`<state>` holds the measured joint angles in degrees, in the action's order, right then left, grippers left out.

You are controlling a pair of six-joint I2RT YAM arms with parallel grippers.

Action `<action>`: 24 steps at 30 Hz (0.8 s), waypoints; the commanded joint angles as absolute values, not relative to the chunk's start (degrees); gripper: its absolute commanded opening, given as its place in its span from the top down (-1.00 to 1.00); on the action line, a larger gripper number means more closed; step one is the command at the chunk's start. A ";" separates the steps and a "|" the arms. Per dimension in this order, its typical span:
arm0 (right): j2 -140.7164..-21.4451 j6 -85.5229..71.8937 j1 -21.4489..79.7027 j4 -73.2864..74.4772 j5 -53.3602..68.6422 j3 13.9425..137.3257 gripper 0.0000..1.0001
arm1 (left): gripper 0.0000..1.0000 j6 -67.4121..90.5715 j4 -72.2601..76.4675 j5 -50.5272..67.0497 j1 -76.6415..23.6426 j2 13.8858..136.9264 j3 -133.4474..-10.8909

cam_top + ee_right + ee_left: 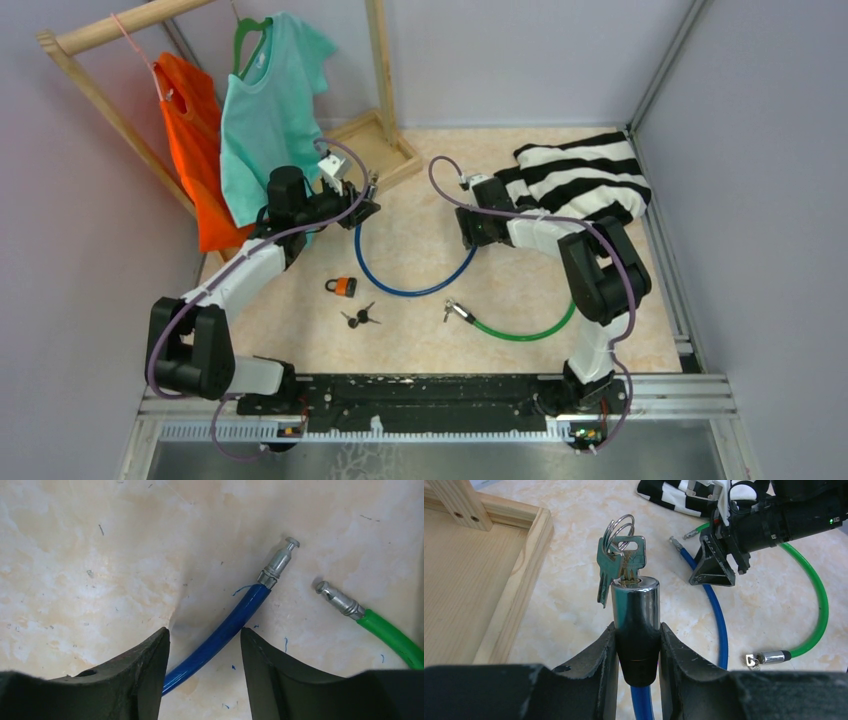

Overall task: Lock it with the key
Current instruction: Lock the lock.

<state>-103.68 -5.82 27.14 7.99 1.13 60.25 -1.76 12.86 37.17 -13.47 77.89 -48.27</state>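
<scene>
My left gripper is shut on the black-and-chrome barrel of the blue cable lock, holding it off the table. A key on a ring with other keys sticks in the barrel's top. The blue cable loops across the table to its metal pin end. My right gripper stands open astride that cable just behind the pin. The cable lies close by the right fingertip, with a gap to the left one. In the top view the left gripper and right gripper face each other.
A green cable lock lies near the right arm, its pin end beside the blue pin. An orange padlock and loose keys lie at the front left. The wooden rack base and a striped shirt are at the back.
</scene>
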 commanded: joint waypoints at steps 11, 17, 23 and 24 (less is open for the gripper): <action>-109.40 -3.44 28.56 16.00 -1.57 62.61 0.88 | 1.00 -3.05 17.24 40.19 -13.89 78.12 -47.91; -106.26 -3.04 28.48 9.37 -1.04 63.82 1.00 | 1.00 -6.58 18.42 41.81 -13.80 82.33 -51.35; -99.03 -0.11 27.87 -0.88 0.45 59.67 1.00 | 1.00 -2.33 20.56 45.62 -13.88 87.86 -54.35; -97.34 0.66 27.86 -2.74 0.68 58.63 1.00 | 1.00 -1.81 20.89 46.10 -14.01 88.82 -54.73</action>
<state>-104.66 -2.66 27.57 5.52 -1.67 61.30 -3.75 16.08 42.06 -13.52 86.26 -51.57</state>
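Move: The right hand's parted fingers already straddle the blue lock's cable, the part to be pinched about 1 cm ahead and 1 cm below. Its bare metal tip lies some 7 cm ahead and 1 cm to the right; the green lock's metal tip is 5 cm ahead, 7 cm right. The left hand holds the blue lock's keyed head, with that blue tip about 19 cm to its right, 6 cm ahead and 18 cm below; the orange padlock is 10 cm back and 7 cm left, as low. Forward about 1.5 cm, low over the table, the right hand slides along the blue cable while its fingers close from half open to nearly shut, pinching the cable behind its metal tip; it then barely starts to rise. The left hand, keeping its grip on the keyed head, waits, then sinks about 2 cm while easing forward and right towards the tip, turning some 5 degrees clockwise. ##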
